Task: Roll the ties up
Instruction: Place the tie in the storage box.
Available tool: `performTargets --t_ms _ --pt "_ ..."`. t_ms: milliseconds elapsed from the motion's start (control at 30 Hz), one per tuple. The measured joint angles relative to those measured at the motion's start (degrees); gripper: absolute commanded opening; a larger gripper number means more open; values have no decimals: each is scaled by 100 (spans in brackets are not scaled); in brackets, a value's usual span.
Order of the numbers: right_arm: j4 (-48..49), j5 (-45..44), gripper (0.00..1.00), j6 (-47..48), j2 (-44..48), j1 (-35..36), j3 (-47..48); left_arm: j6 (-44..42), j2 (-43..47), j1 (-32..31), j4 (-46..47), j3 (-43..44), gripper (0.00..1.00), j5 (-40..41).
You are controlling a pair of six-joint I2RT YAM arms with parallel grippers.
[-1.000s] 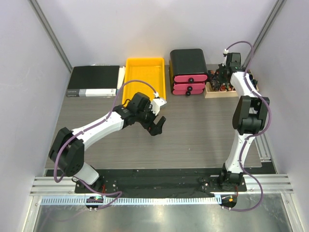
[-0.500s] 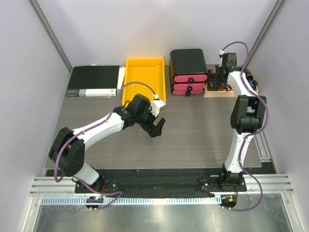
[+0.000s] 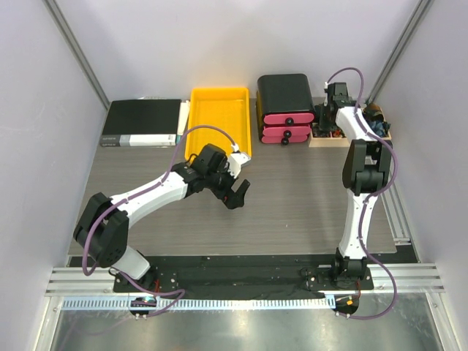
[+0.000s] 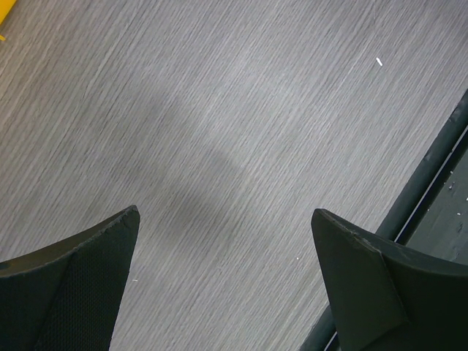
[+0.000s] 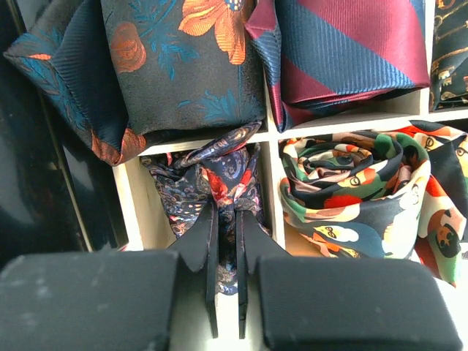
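Note:
In the right wrist view, several ties sit in a divided wooden box (image 5: 270,139). A dark paisley tie (image 5: 179,183) with red and pink specks fills the near-left compartment, and my right gripper (image 5: 227,208) is shut on a bunched fold of it. Around it lie a dark floral tie (image 5: 175,66), a red-and-blue striped tie (image 5: 344,51) and a rolled multicoloured tie (image 5: 344,183). From above, the right gripper (image 3: 335,101) reaches over the box (image 3: 349,139) at the back right. My left gripper (image 3: 235,194) hangs open over bare tabletop mid-left, its fingers (image 4: 88,278) wide apart with nothing between them.
A yellow tray (image 3: 219,117) stands at the back centre, with a black binder (image 3: 142,122) to its left. A black drawer unit with pink fronts (image 3: 287,110) stands just left of the tie box. A dark rail (image 4: 431,168) crosses the right of the left wrist view.
The right arm has swung its wrist leftward over the tie box, the gripper staying shut. The left arm has barely shifted.

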State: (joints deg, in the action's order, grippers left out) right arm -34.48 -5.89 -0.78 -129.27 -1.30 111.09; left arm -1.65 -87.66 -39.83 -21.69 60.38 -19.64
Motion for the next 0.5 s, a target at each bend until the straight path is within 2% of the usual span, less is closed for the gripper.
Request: performTargets --t_ms 100,200,233,333,367,500 --pt "-83 24 6 -17 -46 2 92 0 0 0 9 -4 100 -11" --pt "-271 90 20 -79 -160 -11 326 0 0 0 7 -4 100 -7" --pt "-354 118 33 -105 -197 -17 415 0 0 0 2 -4 100 -4" --pt "-603 337 53 -212 -254 -55 678 20 0 9 -17 2 100 0" --pt "-660 407 57 -254 -251 -61 730 22 4 17 -28 4 100 0" --pt "-741 632 59 -286 -221 -79 911 39 9 94 -140 74 100 -2"
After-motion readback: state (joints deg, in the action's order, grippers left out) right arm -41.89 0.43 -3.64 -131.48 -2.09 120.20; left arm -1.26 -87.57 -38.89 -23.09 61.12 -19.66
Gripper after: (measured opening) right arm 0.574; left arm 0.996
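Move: The right hand still pinches the tie inside the storage box's near-left compartment; the bundle's middle is about 1 cm ahead, 1 cm left and 2 cm below. At similar height, a multicoloured rolled tie lies about 7 cm right and level with it, a floral blue tie some 8 cm ahead and 2 cm left, a striped burgundy tie roughly 9 cm ahead and 7 cm right. From the left hand, the pinched tie is about 31 cm ahead, 35 cm right, some 5 cm lower. Up and to its left, after a short stay low in the near-left compartment, the right hand backs off the tie by about 2 cm up and 1.5 cm left, easing slightly forward. Its fingers, nearly shut at first, spread to a bit over half open and let go of the tie, while the wrist rolls some 5 degrees, left side rising. ##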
